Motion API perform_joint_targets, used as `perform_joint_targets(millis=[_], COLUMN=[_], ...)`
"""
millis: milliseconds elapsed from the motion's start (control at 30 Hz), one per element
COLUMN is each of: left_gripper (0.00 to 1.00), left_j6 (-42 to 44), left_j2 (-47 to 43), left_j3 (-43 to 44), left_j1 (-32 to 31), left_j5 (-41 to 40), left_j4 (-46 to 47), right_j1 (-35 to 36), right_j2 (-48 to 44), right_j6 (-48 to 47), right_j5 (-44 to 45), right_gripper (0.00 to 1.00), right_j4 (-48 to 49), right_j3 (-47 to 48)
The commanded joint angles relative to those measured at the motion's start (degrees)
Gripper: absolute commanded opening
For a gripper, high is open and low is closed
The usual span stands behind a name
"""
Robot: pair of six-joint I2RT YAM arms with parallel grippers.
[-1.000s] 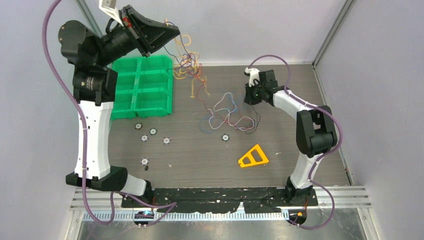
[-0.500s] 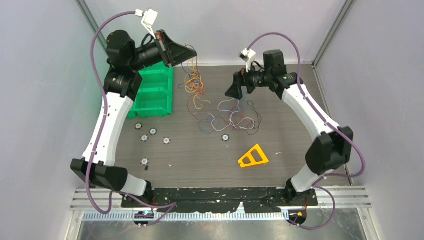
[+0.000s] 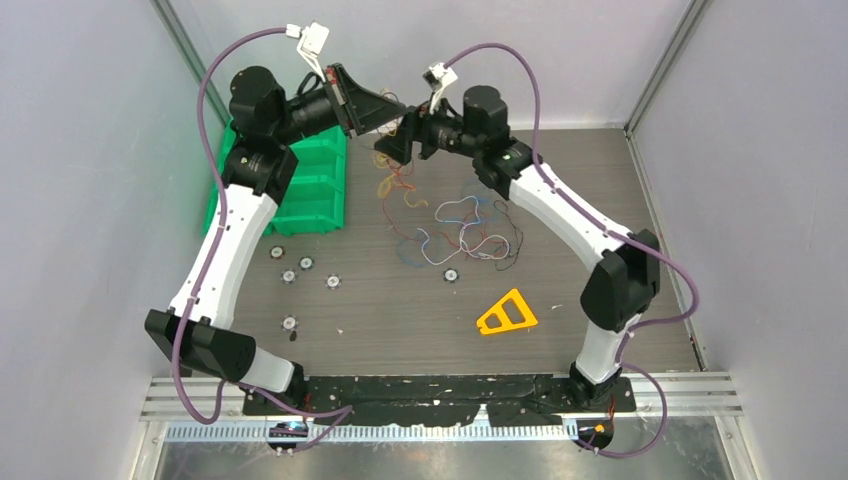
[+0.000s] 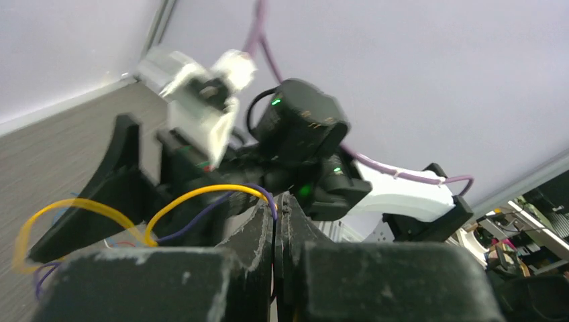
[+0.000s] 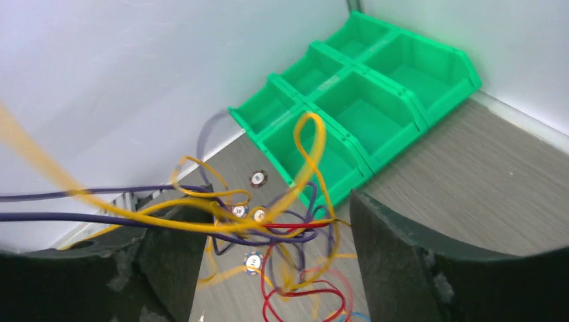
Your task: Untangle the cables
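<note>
My left gripper (image 3: 390, 108) is raised at the back of the table and shut on a bundle of cables (image 3: 392, 185), thin yellow, orange, purple and red wires dangling below it. In the left wrist view the jaws (image 4: 278, 198) press together on a yellow and a purple wire (image 4: 201, 193). My right gripper (image 3: 393, 146) is right beside it, open. In the right wrist view its fingers (image 5: 272, 235) stand wide apart around the hanging strands (image 5: 302, 292) without pinching them. A second tangle of cables (image 3: 470, 232) lies on the table.
A green divided bin (image 3: 318, 195) stands at the back left, also seen in the right wrist view (image 5: 362, 100). Several small round discs (image 3: 305, 264) lie on the table in front of it. An orange triangular piece (image 3: 507, 313) lies at the front right.
My right arm has swung up and left from the table tangle to the left gripper and its jaws have opened. The left arm has lowered and reached right with its bundle.
</note>
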Motion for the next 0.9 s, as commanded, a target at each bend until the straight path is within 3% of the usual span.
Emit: perform_joint_targets(millis=[0,100,200,500,867], left_gripper=[0.0,0.0,0.0,0.0,0.0], left_j6=[-3.01,-3.81,-5.66,-7.12,-6.54], left_j2=[-1.47,-2.03,-2.38,-1.79,-0.88], left_j3=[2.55,5.2,8.09,16.22,26.18], left_j1=[-0.16,1.09,3.49,8.64,14.96], left_j5=[1.4,2.04,2.49,2.94,2.65], left_j4=[6.5,7.35,8.1,8.62,7.3], right_j1=[2.3,1.46,-1.6,-12.1,-25.69], right_j2=[3.57,3.46,2.46,-1.61,2.24], right_j6=[-1.22,-2.92,-2.74,-11.67,-28.07], right_j5=[10.87,17.38,15.47,6.91,10.55], right_gripper=[0.62,0.5,0.47,0.06,0.05], right_j4=[2.44,3.16,4.84,1.2,-18.74], right_j3=[-0.07,-6.6,-15.97,-30.3,-27.83])
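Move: The yellow, purple and red tangle hangs from the left hand's shut fingers, its middle about 6 cm ahead, 6 cm left and 18 cm below that hand. From the open right hand it lies roughly 3 cm ahead, 4 cm left and 6 cm down. The white-and-blue loops on the table are about 10 cm ahead, 14 cm right and 36 cm below the right hand; the green bin is some 26 cm ahead, 29 cm left and 34 cm below it. The hanging strands are taken by the right hand, which drops about 20 cm alongside them while its fingers close, pinching red and yellow, then heads right, ending some 18 cm right and 6 cm forward of its start, fingers tipped about 20 degrees down. The left hand keeps its pinch on the other end and rises about 8 cm while drawing some 7 cm left, away from the right. ##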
